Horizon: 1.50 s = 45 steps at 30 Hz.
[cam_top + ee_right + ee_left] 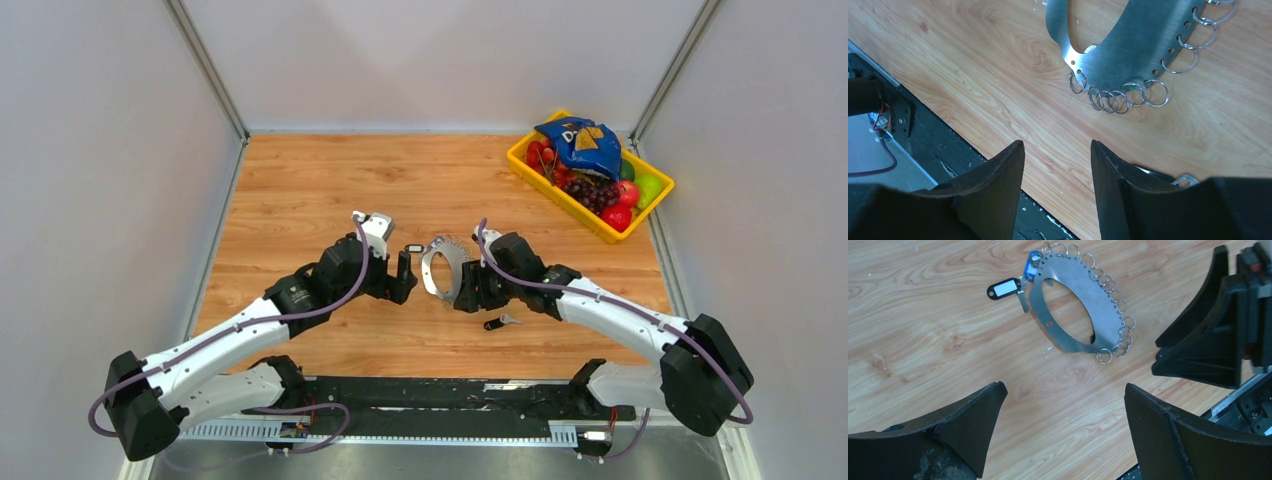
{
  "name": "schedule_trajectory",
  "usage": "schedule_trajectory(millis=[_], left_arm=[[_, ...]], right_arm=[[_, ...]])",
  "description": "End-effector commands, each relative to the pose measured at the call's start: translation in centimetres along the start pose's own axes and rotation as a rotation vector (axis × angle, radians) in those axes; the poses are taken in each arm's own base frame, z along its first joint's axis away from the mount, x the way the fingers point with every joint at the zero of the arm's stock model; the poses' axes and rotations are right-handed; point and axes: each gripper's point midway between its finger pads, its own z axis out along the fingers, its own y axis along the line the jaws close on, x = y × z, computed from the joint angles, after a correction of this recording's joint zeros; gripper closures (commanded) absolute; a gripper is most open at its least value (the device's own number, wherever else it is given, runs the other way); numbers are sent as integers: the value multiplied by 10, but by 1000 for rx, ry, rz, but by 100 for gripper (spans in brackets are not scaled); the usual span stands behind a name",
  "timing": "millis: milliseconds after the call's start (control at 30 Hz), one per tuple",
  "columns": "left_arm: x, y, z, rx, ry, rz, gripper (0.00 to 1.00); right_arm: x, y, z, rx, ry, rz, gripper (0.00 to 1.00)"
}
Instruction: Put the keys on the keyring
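Observation:
The keyring (437, 268) is a flat silver hoop edged with small split rings, lying on the wooden table between both grippers. In the left wrist view a key (1022, 300) with a black tag and a blue tag (1032, 270) hang at the far end of the keyring (1088, 295). A loose key (500, 322) with a dark head lies near the right arm. My left gripper (405, 272) (1063, 387) is open and empty, just left of the hoop. My right gripper (465, 285) (1057, 143) is open over bare wood, just short of the keyring (1143, 45). A key (1188, 179) peeks from behind its right finger.
A yellow basket (527, 163) with fruit and a blue chip bag (582, 143) stands at the back right. The black base rail (948, 160) runs along the table's near edge, close to my right fingers. Grey walls enclose the table.

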Motion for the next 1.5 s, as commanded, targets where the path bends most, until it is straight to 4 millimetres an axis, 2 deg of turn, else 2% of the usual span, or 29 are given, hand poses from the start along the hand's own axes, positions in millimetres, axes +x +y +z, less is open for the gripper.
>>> schedule_trajectory(millis=[0, 133, 333, 667, 1033, 1467], left_arm=[[-16, -6, -9, 30, -72, -50, 0], [-15, -6, -13, 34, -76, -57, 0], [-16, -5, -19, 35, -89, -61, 0], [-18, -6, -20, 42, -92, -60, 0], [-19, -5, -22, 36, -91, -53, 0], [-20, -4, -22, 30, -92, -49, 0]], right_arm=[[-8, 9, 11, -26, -37, 96, 47], [-9, 1, 16, 11, -58, 122, 48], [2, -4, 28, 19, -9, 149, 58], [17, -19, 44, 72, 36, 190, 60], [14, -22, 58, 81, 43, 195, 64], [4, -28, 59, 125, -2, 211, 70]])
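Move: The ring bunch at the near end of the steel keyring plate lies about 3 cm ahead of the right hand, 2 cm to its left and 8 cm below. The plate's middle is some 9 cm ahead and 4 cm left; the loose key with the black tag is level with the hand, about 6 cm to its right. From the left hand the ring bunch is roughly 11 cm right, level, 16 cm below. The right hand sinks about 7 cm to just short of the near-end rings, half-open fingers narrowing to a third. ##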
